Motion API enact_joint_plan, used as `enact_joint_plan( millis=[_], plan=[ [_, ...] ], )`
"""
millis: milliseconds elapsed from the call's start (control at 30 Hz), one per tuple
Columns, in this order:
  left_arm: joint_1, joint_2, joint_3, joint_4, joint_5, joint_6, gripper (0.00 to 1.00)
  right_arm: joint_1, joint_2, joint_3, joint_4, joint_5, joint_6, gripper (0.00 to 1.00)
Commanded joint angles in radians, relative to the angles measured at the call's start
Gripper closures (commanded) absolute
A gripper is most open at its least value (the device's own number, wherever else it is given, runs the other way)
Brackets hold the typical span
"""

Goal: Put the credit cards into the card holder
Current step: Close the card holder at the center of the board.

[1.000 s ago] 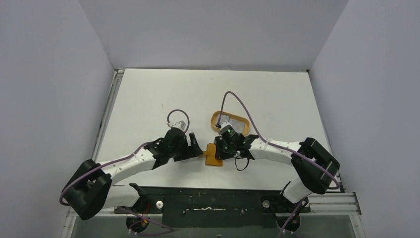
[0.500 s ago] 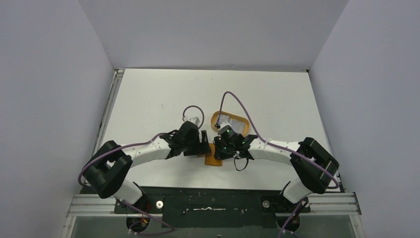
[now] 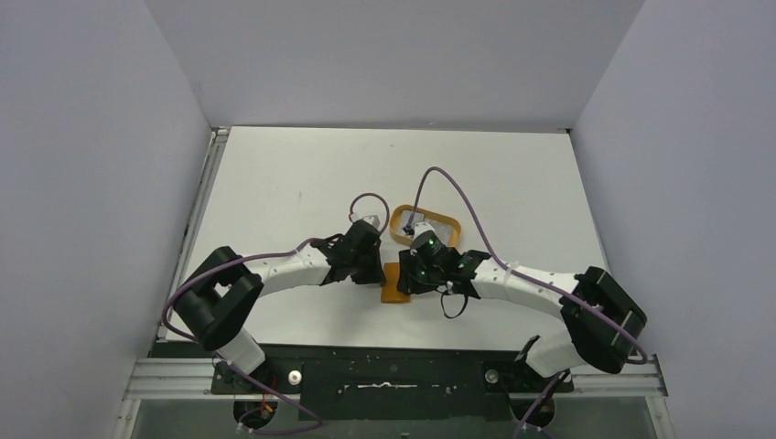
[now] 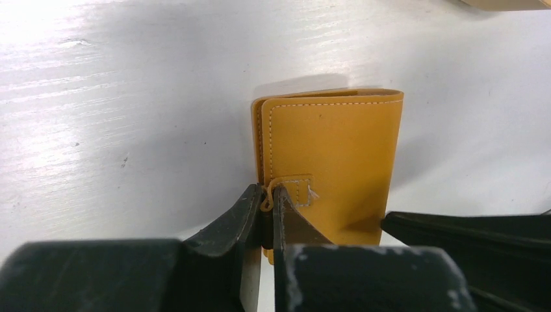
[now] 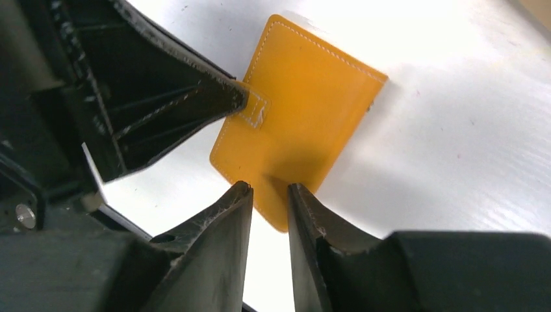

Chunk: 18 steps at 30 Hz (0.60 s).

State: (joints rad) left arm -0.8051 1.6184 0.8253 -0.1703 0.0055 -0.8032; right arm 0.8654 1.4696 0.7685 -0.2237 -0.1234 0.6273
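Observation:
The card holder (image 3: 394,285) lies closed and flat on the white table between my two grippers; it is a tan-orange wallet (image 4: 331,149) with a stitched tab. My left gripper (image 4: 271,192) is shut on that closure tab at the wallet's left edge. My right gripper (image 5: 269,188) stands over the wallet's (image 5: 299,104) near corner, its jaws narrowly open with nothing pinched between them. The left fingers (image 5: 195,104) show at the tab in the right wrist view. The credit cards (image 3: 426,222) are a pale patch inside the orange oval tray (image 3: 397,229), just behind the grippers.
The oval tray sits right behind the right wrist, and a purple cable (image 3: 458,197) arcs over it. Both forearms meet at the table's middle front. The black base rail (image 3: 384,370) runs along the near edge. Grey walls close in the left, right and back.
My left arm swung right to the wallet, and its gripper went from wide open to shut on the tab. The right jaws parted slightly.

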Motion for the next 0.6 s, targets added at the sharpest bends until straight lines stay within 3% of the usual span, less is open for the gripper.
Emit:
enact_joint_plan(
  millis=[0,233,567],
  plan=[
    [0.004,0.031,-0.013,-0.082,-0.075,0.002,1.00,-0.014,-0.110,-0.055,0.009,0.032,0.051,0.69],
    [0.007,0.057,-0.026,-0.069,-0.081,-0.015,1.00,-0.133,-0.152,-0.195,0.199,-0.097,0.184,0.50],
    [0.014,0.072,-0.055,-0.057,-0.105,-0.061,1.00,-0.178,-0.066,-0.331,0.556,-0.230,0.386,0.45]
  ],
)
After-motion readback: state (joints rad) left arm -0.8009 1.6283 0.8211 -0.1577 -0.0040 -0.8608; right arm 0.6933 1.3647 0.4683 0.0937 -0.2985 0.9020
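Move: The left fingers are already nearly shut on the card holder's left clasp edge; the middle of the folded holder lies about 3 cm to their right, level fore and aft and some 1 cm lower. From the right hand, hovering over the holder's near-right part, that middle is roughly 2 cm ahead, 2 cm to the left and 2 cm below. The tray sits about 14 cm beyond the holder's middle and 7 cm farther right. The left hand keeps its pinch on the clasp edge and stays put, while the right hand comes away from the folded cover: up about 1 cm, right some 4 cm past the spine while sinking 2.5 cm, then back left about 1 cm. Its fingers spread to around half open and the wrist rolls its left side up, tips down and turns clockwise, about 15 degrees each at most, to set the fingers around the spine. ##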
